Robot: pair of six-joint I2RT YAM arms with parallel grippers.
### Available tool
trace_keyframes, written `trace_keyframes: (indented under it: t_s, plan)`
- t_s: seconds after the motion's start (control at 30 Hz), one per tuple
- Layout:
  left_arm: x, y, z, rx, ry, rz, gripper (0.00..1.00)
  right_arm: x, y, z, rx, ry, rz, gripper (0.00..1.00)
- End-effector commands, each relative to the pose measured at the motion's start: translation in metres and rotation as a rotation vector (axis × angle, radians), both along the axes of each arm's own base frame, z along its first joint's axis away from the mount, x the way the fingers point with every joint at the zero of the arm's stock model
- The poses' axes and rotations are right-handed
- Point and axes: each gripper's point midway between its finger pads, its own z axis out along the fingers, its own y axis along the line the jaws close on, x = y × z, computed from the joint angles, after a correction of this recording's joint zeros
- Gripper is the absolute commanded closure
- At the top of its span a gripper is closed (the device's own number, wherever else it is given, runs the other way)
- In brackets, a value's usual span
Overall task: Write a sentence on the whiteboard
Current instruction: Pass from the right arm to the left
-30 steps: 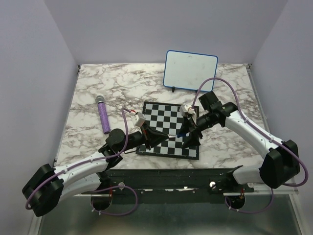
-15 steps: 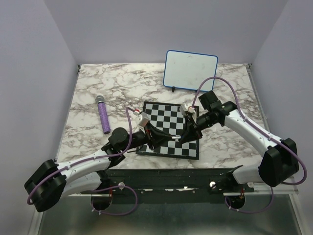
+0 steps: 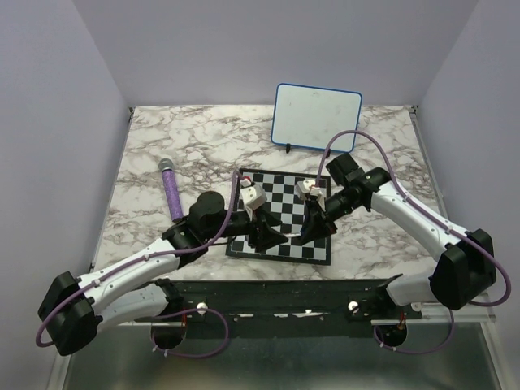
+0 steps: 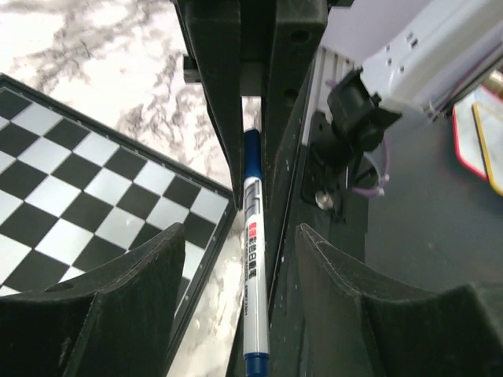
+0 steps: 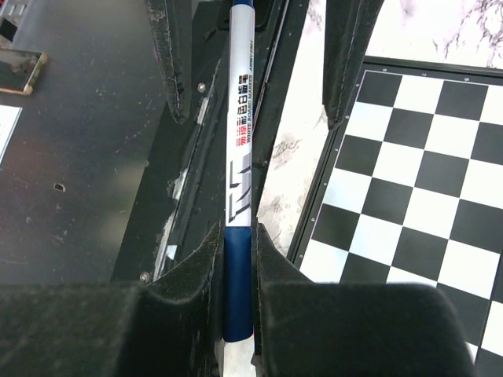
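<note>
The whiteboard (image 3: pixel 317 118) stands upright at the back of the table, and I can make out no sentence on it. My right gripper (image 5: pixel 238 245) is shut on the blue cap end of a white marker (image 5: pixel 242 157), above the near edge of the chessboard (image 3: pixel 280 213). In the top view the right gripper (image 3: pixel 314 231) faces my left gripper (image 3: pixel 268 237). My left gripper (image 4: pixel 240 236) is open. Its fingers (image 4: pixel 134 290) straddle the marker (image 4: pixel 253 259) without touching it.
A purple microphone (image 3: pixel 173 189) lies on the marble table at the left. The chessboard (image 4: pixel 86 196) lies flat in the middle. A black rail (image 5: pixel 86 157) runs along the table's near edge. Lilac walls enclose the table.
My left gripper has swung right along the chessboard's near edge to the right gripper, and its open fingers now flank the marker. The right gripper has barely moved.
</note>
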Motion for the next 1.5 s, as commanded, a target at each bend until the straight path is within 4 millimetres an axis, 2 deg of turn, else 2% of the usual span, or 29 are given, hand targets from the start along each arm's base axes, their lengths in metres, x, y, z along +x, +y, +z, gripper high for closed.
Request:
trace_keyframes:
  t_s: [0.0,0.23,0.43,0.73,0.87,1.3,1.43,1.47]
  plan:
    - [-0.023,0.007,-0.027,0.151,0.042,-0.138,0.35,0.0,0.001,-0.001,-0.019,-0.034,0.029,0.98]
    - [-0.026,0.0,-0.036,0.19,0.085,-0.196,0.41,0.0,0.001,-0.003,-0.023,-0.028,0.026,0.98]
    - [-0.024,-0.005,-0.034,0.189,0.084,-0.217,0.48,0.001,0.003,-0.005,-0.029,-0.021,0.025,0.98]
    - [-0.021,-0.008,-0.029,0.169,0.072,-0.206,0.48,-0.001,0.006,-0.011,-0.051,-0.01,0.037,0.98]
    - [-0.023,-0.01,-0.031,0.166,0.087,-0.223,0.55,-0.001,0.006,-0.011,-0.051,-0.009,0.036,0.98]
    - [-0.025,-0.018,-0.031,0.142,0.102,-0.238,0.64,-0.001,0.006,-0.012,-0.052,-0.004,0.036,0.98]
    - [-0.028,-0.021,-0.033,0.144,0.112,-0.26,0.76,-0.001,0.006,-0.012,-0.051,-0.004,0.037,0.98]
    - [-0.03,-0.021,-0.035,0.15,0.12,-0.267,0.91,-0.001,0.006,-0.012,-0.051,-0.004,0.037,0.98]
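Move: The right hand already holds the marker by one blue end, and its free end points at the open left hand. From the left hand the marker's middle lies about 4 cm to the right, 2 cm back and 4 cm below; from the right hand it is some 5 cm to the left, 1 cm back and 1 cm lower. The chessboard's middle is roughly 15 cm ahead of the left hand, 3 cm to its right and 17 cm below. The left hand sinks about 4 cm and draws back some 2 cm in the first half second, its fingertips tipping down and swinging clockwise by 10 degrees or so, to bring its open fingers in line with the marker's free part; it then holds that height while easing about 1.5 cm to the right, towards the right hand, and slowly narrowing its fingers around the marker until they are nearly shut. The right hand keeps its pinch on the blue end throughout, giving way downward only about 1.5 cm. ##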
